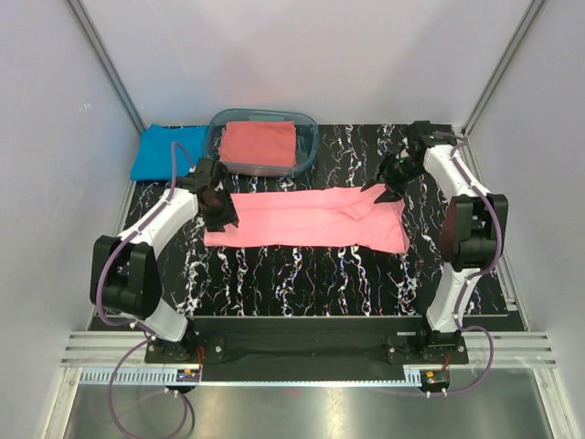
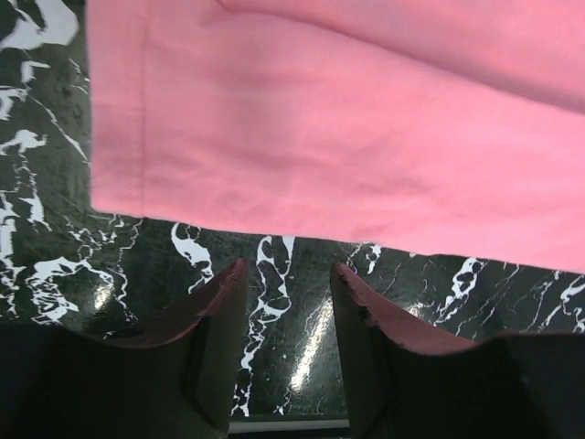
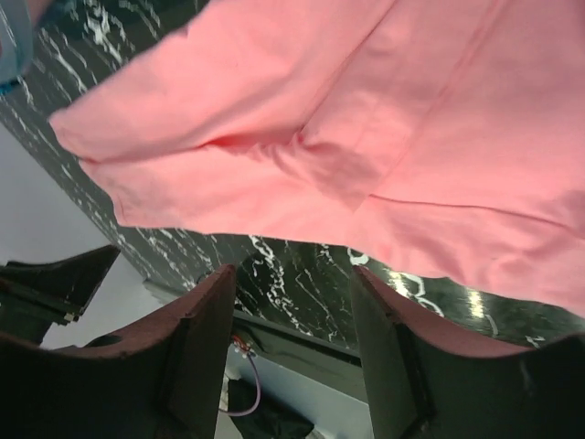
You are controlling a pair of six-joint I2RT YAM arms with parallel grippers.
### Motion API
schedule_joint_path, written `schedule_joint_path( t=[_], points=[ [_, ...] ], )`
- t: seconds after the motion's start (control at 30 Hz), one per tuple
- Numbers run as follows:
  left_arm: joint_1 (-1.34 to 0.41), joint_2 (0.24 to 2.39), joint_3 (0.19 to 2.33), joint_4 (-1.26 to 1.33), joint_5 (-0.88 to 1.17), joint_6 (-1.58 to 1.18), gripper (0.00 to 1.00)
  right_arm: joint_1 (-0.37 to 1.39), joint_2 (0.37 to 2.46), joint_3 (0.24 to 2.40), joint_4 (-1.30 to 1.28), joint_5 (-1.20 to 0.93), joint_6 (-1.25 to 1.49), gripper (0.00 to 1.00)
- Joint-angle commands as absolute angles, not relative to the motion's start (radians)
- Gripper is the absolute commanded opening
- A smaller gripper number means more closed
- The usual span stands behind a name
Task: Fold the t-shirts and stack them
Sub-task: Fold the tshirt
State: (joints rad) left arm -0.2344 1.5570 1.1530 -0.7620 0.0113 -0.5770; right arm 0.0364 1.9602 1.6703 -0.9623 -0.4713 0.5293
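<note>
A light pink t-shirt (image 1: 311, 219), folded into a long band, lies flat across the middle of the black marbled table (image 1: 302, 274). My left gripper (image 1: 227, 218) hovers at its left end, open, with only bare table between the fingers; the pink t-shirt (image 2: 347, 128) lies just beyond the left gripper (image 2: 288, 270). My right gripper (image 1: 380, 192) is over the right end, where the cloth is bunched. The right gripper (image 3: 292, 274) is open and empty, with the pink t-shirt (image 3: 366, 119) ahead of it. A bright blue t-shirt (image 1: 164, 151) lies at the far left. A folded coral-red t-shirt (image 1: 259, 144) rests in the tub.
The clear bluish plastic tub (image 1: 311, 137) stands at the back, left of centre, just behind the pink t-shirt. White walls and metal frame posts close in the left, right and back sides. The arm bases sit on the near edge.
</note>
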Motion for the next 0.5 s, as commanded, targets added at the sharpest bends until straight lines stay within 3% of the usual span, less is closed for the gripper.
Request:
schedule_joint_path(
  t=[0.0, 0.47],
  points=[
    [-0.245, 1.539, 1.154, -0.693, 0.104, -0.575, 0.45, 0.089, 1.939, 1.582, -0.833, -0.546, 0.578, 0.6],
    [-0.247, 1.505, 1.141, -0.732, 0.078, -0.558, 0.45, 0.117, 1.991, 1.505, -0.77, -0.503, 0.598, 0.59]
  ],
)
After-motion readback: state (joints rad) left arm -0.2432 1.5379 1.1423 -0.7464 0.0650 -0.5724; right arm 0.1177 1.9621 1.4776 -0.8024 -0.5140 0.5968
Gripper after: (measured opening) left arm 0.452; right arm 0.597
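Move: The loose flap corner on the right half of the folded t-shirt lies about 3 cm back, 3 cm left and 10 cm below the open right hand. At the same depth, the shirt's near edge runs some 10 cm back and level sideways with that hand, and its right end is about 9 cm to the right and 3 cm back. From the left hand the flap corner is about 31 cm right, 5 cm ahead and 7 cm down. The t-shirt's loose flap corner is what the right hand closes in on: it swings about 4 cm left and some 3 cm back while sinking roughly 4 cm, the sideways part finishing first and the last of the descent coming slowly. Its fingers stay well open and the wrist tips only about 5 degrees; no touch on the cloth can be made out. ##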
